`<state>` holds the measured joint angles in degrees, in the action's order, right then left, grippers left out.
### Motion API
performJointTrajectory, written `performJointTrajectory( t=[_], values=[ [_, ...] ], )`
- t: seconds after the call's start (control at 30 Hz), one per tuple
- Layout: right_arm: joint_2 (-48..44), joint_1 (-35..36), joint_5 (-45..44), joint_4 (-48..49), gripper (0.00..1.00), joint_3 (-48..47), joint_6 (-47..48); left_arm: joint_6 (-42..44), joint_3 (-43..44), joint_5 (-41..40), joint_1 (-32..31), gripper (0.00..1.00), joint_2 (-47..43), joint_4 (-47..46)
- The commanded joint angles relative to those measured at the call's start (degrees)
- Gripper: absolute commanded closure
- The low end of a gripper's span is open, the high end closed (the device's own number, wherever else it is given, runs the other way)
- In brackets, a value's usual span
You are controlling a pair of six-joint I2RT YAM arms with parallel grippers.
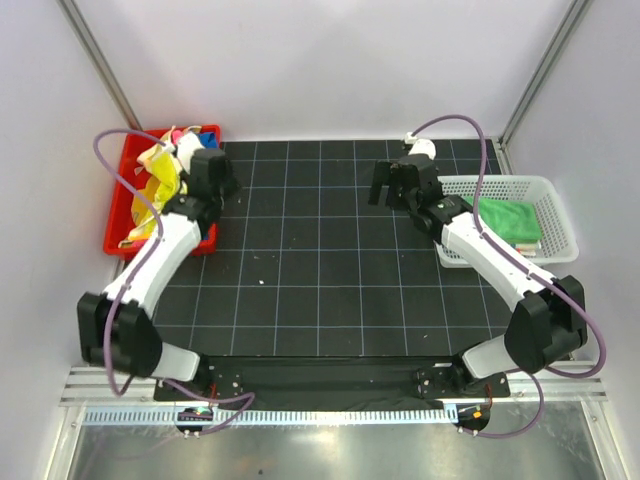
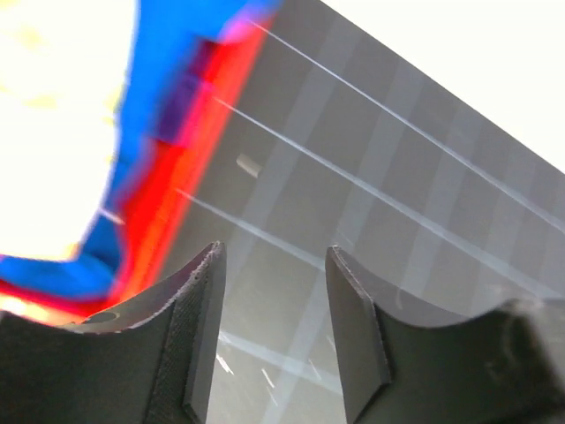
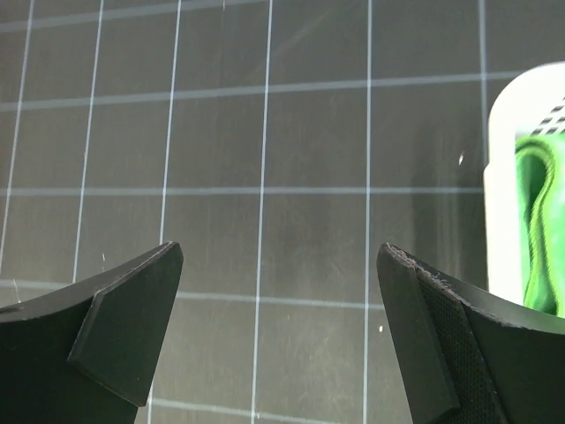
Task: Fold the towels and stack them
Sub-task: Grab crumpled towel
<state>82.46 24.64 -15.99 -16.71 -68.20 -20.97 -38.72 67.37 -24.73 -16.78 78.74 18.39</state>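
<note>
Several crumpled towels lie in the red bin (image 1: pixel 122 215) at the far left: a yellow towel (image 1: pixel 160 180) on top and a blue towel (image 1: pixel 206 133) at the far corner. My left gripper (image 1: pixel 222 185) hovers over the mat just right of the bin, open with nothing between its fingers. In the left wrist view the left gripper (image 2: pixel 274 252) shows only mat in its gap, with the blue towel (image 2: pixel 154 106) blurred at the left. A folded green towel (image 1: pixel 508 220) rests in the white mesh basket (image 1: pixel 556 190). My right gripper (image 1: pixel 390 192) hangs wide open and empty left of the basket.
Under both arms lies a black gridded mat (image 1: pixel 320 270). The right wrist view shows the right gripper (image 3: pixel 280 252) over bare mat, with the basket rim (image 3: pixel 499 177) and the green towel (image 3: pixel 538 221) at its right edge. White walls enclose the table.
</note>
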Motion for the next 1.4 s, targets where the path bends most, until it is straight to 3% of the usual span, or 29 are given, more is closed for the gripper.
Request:
performJointTrajectory(
  t=[0.0,0.23,0.53,0.83,1.37],
  values=[
    [-4.0,-0.1,4.5,0.2,0.0,1.9,0.4,3.3,6.6,-6.7,6.9,0.46,6.8,3.4],
    [-7.4,-0.1,10.8,0.6,0.0,6.4,0.1,12.0,22.4,-7.6,16.2,0.45,22.6,4.7],
    [-8.8,-0.1,11.2,-0.3,0.0,7.1,1.2,15.7,28.4,-10.0,16.5,0.48,31.7,7.6],
    [-9.1,-0.1,11.1,-0.3,0.0,7.6,1.6,16.5,25.3,-14.2,19.6,0.48,31.4,5.5],
    [-8.5,-0.1,11.9,0.1,0.01,7.6,1.5,16.4,19.6,-7.0,20.5,0.51,31.0,-1.2]
  ],
)
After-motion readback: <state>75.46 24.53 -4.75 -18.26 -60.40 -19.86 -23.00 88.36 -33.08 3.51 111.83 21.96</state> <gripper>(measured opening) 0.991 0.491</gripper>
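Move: From the half-open left hand, the crumpled yellow towel in the red bin lies about 18 cm to the left and 3 cm ahead, some 17 cm lower. At much the same height, the blue towel is about 9 cm left of the hand and 3 cm ahead, and the orange towel, beyond the yellow one, about 24 cm left and 2 cm ahead. From the right hand the yellow towel is roughly 56 cm left and 3 cm ahead. The left hand swings left by nearly 20 cm and forward by about 8 cm, in over the right rim of the red bin, sinking some 11 cm towards the crumpled yellow towel, the last bit almost straight down onto its far part, with the fingers kept half open astride it. On the way the wrist tips the fingers about 20 degrees further down, turns them as much counter-clockwise and rolls the hand's left side up, while the empty right hand draws back about 5 cm beside the white basket and then waits wide open. ##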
